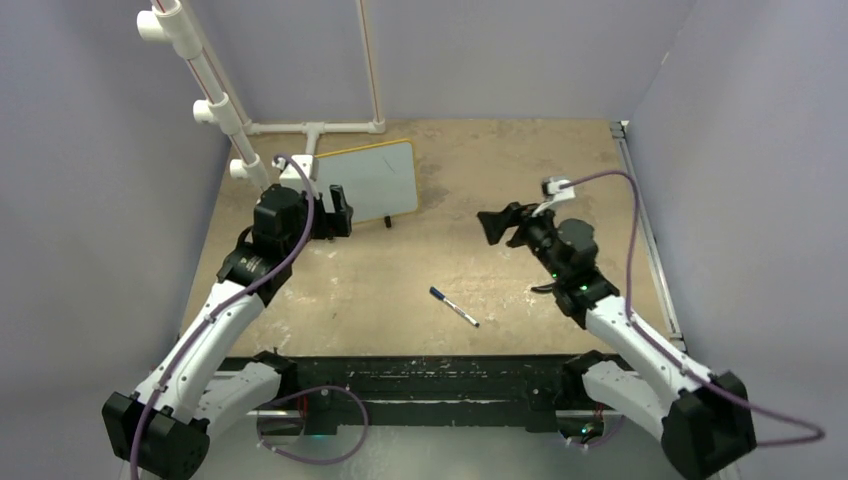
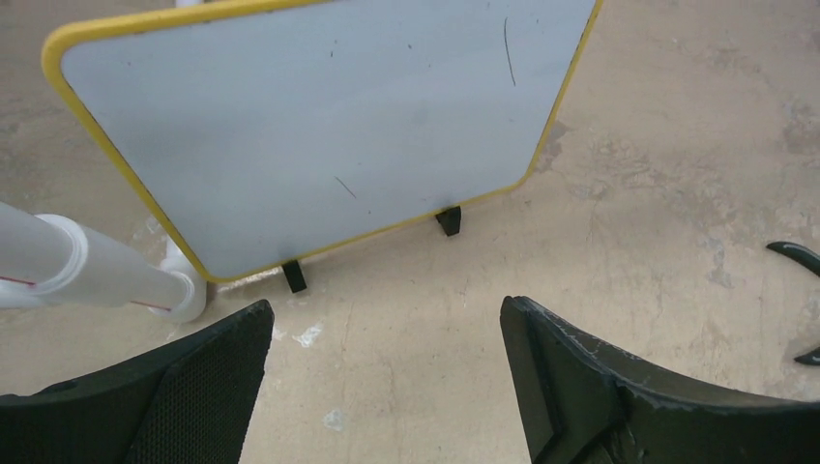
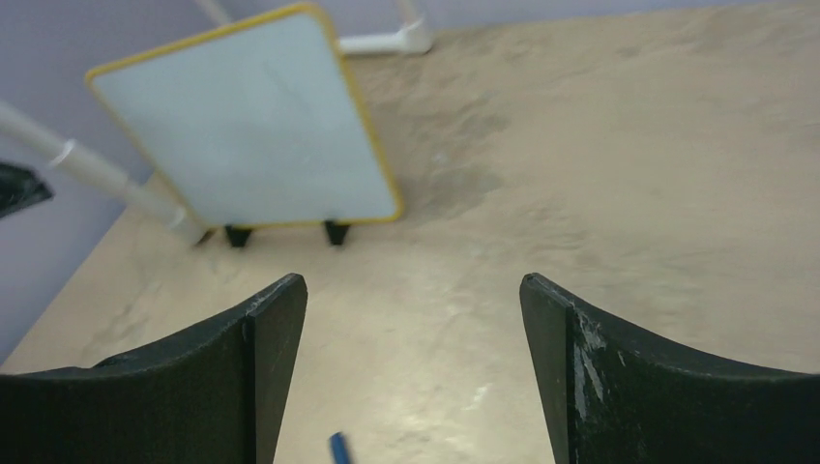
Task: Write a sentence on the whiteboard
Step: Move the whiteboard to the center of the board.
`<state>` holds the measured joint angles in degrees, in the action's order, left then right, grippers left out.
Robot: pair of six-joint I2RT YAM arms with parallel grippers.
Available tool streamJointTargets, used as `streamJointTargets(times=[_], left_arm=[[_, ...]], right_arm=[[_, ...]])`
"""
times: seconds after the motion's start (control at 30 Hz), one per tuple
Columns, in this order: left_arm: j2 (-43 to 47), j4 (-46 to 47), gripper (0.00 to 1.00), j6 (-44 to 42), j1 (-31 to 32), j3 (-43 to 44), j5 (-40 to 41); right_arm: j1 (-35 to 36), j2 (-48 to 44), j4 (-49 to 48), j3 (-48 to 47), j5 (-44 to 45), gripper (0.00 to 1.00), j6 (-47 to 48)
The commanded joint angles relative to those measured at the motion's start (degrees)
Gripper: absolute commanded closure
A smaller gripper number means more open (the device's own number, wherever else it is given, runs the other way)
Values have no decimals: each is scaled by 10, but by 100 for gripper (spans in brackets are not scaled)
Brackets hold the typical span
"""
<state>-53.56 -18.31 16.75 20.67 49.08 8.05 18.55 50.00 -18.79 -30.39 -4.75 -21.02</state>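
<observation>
The whiteboard (image 1: 368, 180), white with a yellow frame and two black feet, stands at the back left of the table, leaning back. Its face (image 2: 329, 126) is blank except for a few faint thin strokes; no sentence shows on it. My left gripper (image 1: 336, 211) hovers just in front of the board's lower left edge, open and empty (image 2: 387, 319). A blue-capped marker (image 1: 453, 306) lies on the table near the middle front. My right gripper (image 1: 498, 226) is open and empty (image 3: 414, 290), up above the table and pointing left toward the board (image 3: 247, 126). The marker's blue end (image 3: 338, 448) shows below it.
A white PVC pipe frame (image 1: 215, 100) rises at the back left, its foot (image 2: 179, 290) right beside the board's left corner. Pale lavender-grey walls close the table in at the back and sides. A metal rail (image 1: 645, 230) runs along the right edge.
</observation>
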Motion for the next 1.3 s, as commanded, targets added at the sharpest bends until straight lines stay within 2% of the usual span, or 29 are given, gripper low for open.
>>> streamJointTargets(times=[0.0,0.13,0.27,0.57,0.83,1.1,1.27], left_arm=[[16,24,13,-8,1,23,22],[54,67,13,-6,-3,-20,56],[83,74,13,-9,-16,-38,55],[87,74,13,-5,-31,-43,25],[88,75,13,4,-56,-43,-8],[97,73,13,5,-58,-43,-6],[99,71,13,4,-58,-43,-7]], right_arm=[[113,101,-119,-5,93,19,-54],[197,223,-160,-57,145,24,-66],[262,344,-181,-130,186,28,-64],[313,575,-168,-307,219,39,-53],[322,679,-129,-395,254,48,-36],[324,728,-114,-429,293,50,-26],[324,752,-112,-449,314,55,-16]])
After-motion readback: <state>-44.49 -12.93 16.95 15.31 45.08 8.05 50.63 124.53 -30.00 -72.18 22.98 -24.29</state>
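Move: The whiteboard's right foot lies roughly 12 cm ahead of my right hand, 28 cm to its left and 22 cm below. From that same hand, the whiteboard's middle is some 17 cm ahead, 34 cm left and 14 cm lower, and the marker about 7 cm back, 13 cm left and 24 cm down. My left hand has the left foot about 8 cm ahead, 5 cm left and 21 cm below. I sweep my right hand left about 27 cm and down about 20 cm, reaching a little forward as well; the leftward swing comes first and the last stretch is mostly descent. It ends just short of the whiteboard's right foot, fingers tipped down and rolled left side down some 15 degrees each, their gap narrowed to about half open. My left hand, still open, backs off up and to the left a few centimetres, tilting up. ##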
